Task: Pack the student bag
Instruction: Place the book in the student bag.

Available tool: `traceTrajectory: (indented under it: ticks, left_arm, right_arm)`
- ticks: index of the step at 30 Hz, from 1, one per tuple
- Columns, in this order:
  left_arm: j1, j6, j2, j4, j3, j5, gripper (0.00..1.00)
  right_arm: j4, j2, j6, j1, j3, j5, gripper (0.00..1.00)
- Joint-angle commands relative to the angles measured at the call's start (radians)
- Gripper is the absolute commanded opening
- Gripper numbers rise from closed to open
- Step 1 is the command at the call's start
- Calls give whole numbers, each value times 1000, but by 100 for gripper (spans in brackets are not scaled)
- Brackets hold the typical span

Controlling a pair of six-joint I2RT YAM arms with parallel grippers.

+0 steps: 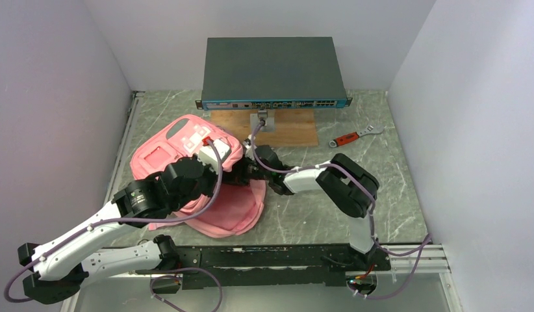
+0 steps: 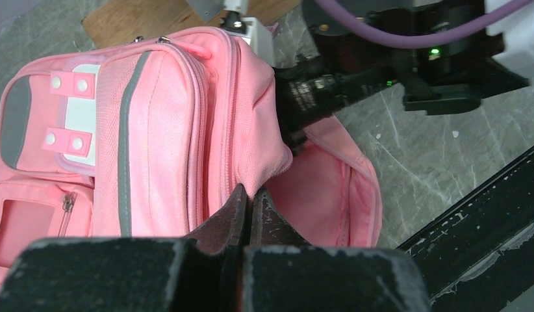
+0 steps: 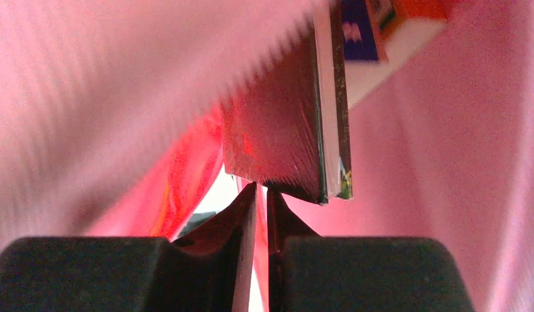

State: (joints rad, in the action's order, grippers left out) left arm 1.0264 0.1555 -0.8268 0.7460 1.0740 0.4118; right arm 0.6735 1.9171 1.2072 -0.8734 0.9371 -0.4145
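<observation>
The student bag [image 1: 162, 156] is a soft pink backpack lying left of centre, its front pockets [image 2: 69, 130] up and its main opening [image 2: 329, 188] facing right. My left gripper [image 2: 251, 190] is shut on the fabric rim of that opening, holding it up. The right arm [image 1: 297, 179] reaches into the opening, so its gripper is hidden in the top view. Inside, with pink lining all around, my right gripper [image 3: 262, 188] is shut, with only a thin slit between the jaws. The lower corner of a thin book [image 3: 284, 130] stands just beyond its tips. I cannot tell if they touch.
A grey network switch [image 1: 272, 71] stands at the back with a wooden board [image 1: 287, 130] in front of it. A wrench with an orange handle [image 1: 355, 135] lies at the right. A black rail [image 1: 284, 257] runs along the near edge. White walls enclose the table.
</observation>
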Motion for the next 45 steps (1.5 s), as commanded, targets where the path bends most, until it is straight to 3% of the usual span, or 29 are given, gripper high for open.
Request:
traceTrajectory:
  ticks: [1, 6, 9, 12, 16, 21, 28, 35, 41, 45]
  left_arm:
    - [3, 19, 35, -135, 15, -13, 0]
    - [3, 27, 27, -138, 15, -16, 0]
    - [3, 26, 28, -140, 7, -9, 0]
    - [3, 31, 31, -130, 6, 1, 0]
    - [3, 34, 40, -137, -24, 22, 0]
    - [3, 46, 51, -115, -26, 50, 0]
    - [3, 75, 59, -98, -38, 72, 0]
    - [3, 155, 41, -86, -20, 105, 0]
    - [3, 205, -154, -181, 81, -88, 0]
    - [3, 234, -301, -252, 175, -130, 0]
  right_arm:
    - [-12, 74, -89, -6, 165, 15, 13]
    - [-76, 137, -122, -12, 321, 75, 19]
    - [-130, 124, -152, -6, 329, 129, 28]
    - [-100, 98, -125, 8, 270, 74, 38]
    - [-141, -38, -215, 9, 145, 27, 52]
    - [-371, -284, -507, 20, 12, 19, 63]
    - [-549, -544, -653, 109, -89, 161, 64]
    - [-557, -585, -664, 174, -106, 115, 61]
    - [-575, -692, -634, 144, -204, 125, 61]
    - [-619, -808, -600, 73, -297, 200, 61]
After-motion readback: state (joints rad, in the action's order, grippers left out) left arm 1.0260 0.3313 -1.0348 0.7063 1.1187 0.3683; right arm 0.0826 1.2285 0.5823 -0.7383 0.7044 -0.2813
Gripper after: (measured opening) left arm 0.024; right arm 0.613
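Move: The book lies deep in the student bag, just beyond the right fingertips: its middle is about 9 cm to that hand's left and 4 cm ahead, roughly level. The other books sit farther in, some 15 cm left and 6 cm ahead; the bag's open mouth is about 6 cm to its right, 1 cm back and 3 cm higher. From the left hand, which holds the bag's upper rim, the book lies about 9 cm left, 4 cm ahead and 13 cm below. The book's near end gets one more nudge from the right fingers, nearly shut, as they go about 6 cm deeper, left and forward; they then spread and back out to the right some 19 cm, rising, then sinking a little, the wrist rolling and the fingers tipping further down. The left hand keeps its pinch on the rim, drifting right and down near the end. ##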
